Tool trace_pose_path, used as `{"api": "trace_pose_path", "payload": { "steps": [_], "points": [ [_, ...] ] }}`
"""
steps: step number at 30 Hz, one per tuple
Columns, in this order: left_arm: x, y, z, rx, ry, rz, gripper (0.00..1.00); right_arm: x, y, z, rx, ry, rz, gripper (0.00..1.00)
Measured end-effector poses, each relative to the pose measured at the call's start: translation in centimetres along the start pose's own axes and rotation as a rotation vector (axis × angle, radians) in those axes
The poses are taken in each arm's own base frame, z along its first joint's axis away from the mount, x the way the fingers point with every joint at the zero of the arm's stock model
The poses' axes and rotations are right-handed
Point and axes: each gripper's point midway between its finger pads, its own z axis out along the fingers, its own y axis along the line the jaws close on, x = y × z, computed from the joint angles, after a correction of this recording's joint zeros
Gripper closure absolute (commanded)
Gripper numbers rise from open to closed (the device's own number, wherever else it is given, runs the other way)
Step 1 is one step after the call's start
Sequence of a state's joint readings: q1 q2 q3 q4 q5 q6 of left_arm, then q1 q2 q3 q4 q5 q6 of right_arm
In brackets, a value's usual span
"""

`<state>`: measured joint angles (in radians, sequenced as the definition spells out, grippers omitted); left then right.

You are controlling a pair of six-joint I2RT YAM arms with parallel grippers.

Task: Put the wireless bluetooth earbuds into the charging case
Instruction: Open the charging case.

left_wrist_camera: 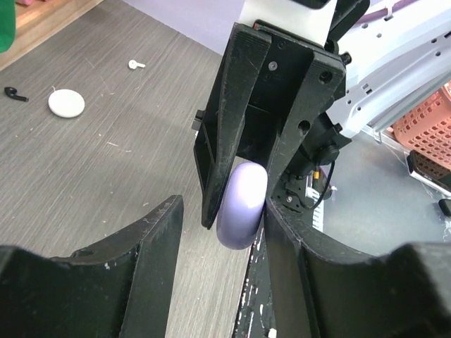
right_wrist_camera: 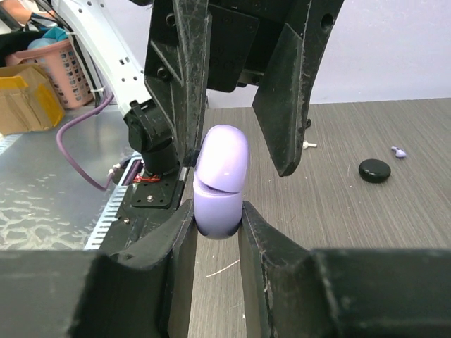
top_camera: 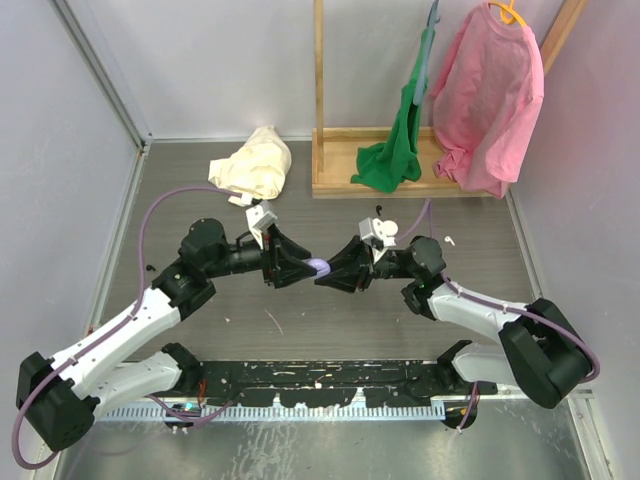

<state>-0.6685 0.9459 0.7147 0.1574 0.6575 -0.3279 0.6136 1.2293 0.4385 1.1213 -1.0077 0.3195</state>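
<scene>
The lilac charging case hangs above the table between both grippers. My right gripper is shut on its lower half; a thin dark seam shows under the lid. My left gripper stands open around the other end of the case. Its left finger is well clear, while its right finger lies against the case. A lilac earbud lies on the table at the right of the right wrist view.
The table also holds a black round case, a white round case, a black earbud and a white earbud. At the back are a cream cloth and a wooden rack with green and pink garments.
</scene>
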Motion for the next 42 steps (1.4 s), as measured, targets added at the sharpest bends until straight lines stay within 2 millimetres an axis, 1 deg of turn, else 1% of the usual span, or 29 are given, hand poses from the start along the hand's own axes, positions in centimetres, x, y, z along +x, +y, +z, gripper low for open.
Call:
{"api": "trace_pose_path", "payload": {
  "steps": [6, 12, 14, 20, 24, 27, 31, 33, 39, 42],
  "points": [
    [-0.7, 0.1, 0.0, -0.018, -0.006, -0.004, 0.49, 0.2, 0.2, -0.2, -0.002, 0.001, -0.046, 0.99],
    [-1.3, 0.4, -0.1, -0.047, -0.012, -0.009, 0.46, 0.2, 0.7, -0.4, -0.020, 0.002, -0.079, 0.99],
    [-1.4, 0.4, -0.1, -0.053, -0.012, -0.010, 0.42, 0.1, 0.8, -0.3, -0.023, 0.000, -0.089, 0.99],
    [-1.1, 0.8, -0.2, -0.077, -0.001, -0.023, 0.26, 0.1, 0.5, -0.4, -0.009, -0.002, -0.117, 0.99],
    [-0.8, 1.3, -0.6, -0.127, 0.012, -0.035, 0.23, 0.5, 0.1, -0.6, 0.023, 0.000, -0.143, 0.99],
    [-0.9, 1.9, -1.3, -0.184, 0.011, -0.040, 0.18, 0.7, -0.4, -0.8, 0.053, 0.000, -0.169, 0.99],
    [-0.7, 3.2, -2.4, -0.295, 0.009, -0.056, 0.08, 1.1, -1.1, -1.1, 0.099, 0.002, -0.206, 0.99],
    [-0.5, 4.3, -3.2, -0.377, 0.009, -0.069, 0.06, 1.5, -1.5, -1.4, 0.127, 0.004, -0.221, 0.99],
    [0.8, 7.5, -5.8, -0.621, 0.016, -0.139, 0.00, 3.1, -2.3, -2.5, 0.201, 0.018, -0.256, 0.99],
    [1.9, 9.4, -7.5, -0.765, 0.026, -0.184, 0.01, 3.5, -2.6, -2.9, 0.233, 0.021, -0.272, 0.99]
  ]
}}
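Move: The charging case is held between the right fingers, its middle about 2 cm to the right hand's left and level with it. From the left hand it lies about 3 cm to the right, level, with the left finger nearer the base against its lid. The white disc is some 21 cm forward, 21 cm right and 20 cm below the left hand; the black earbud is about 5 cm beyond the disc and 2 cm left of it. Lever the case's lid forward with the left finger nearer the base, easing the left hand about 1 cm up and forward while the right keeps its pinch. Then draw the left hand off leftwards, some 10 cm, going forward and down, opening its half-open fingers wide and swinging counter-clockwise about 40 degrees. Carry the case with the right hand about 4 cm down and slightly forward and right, turning it clockwise. ##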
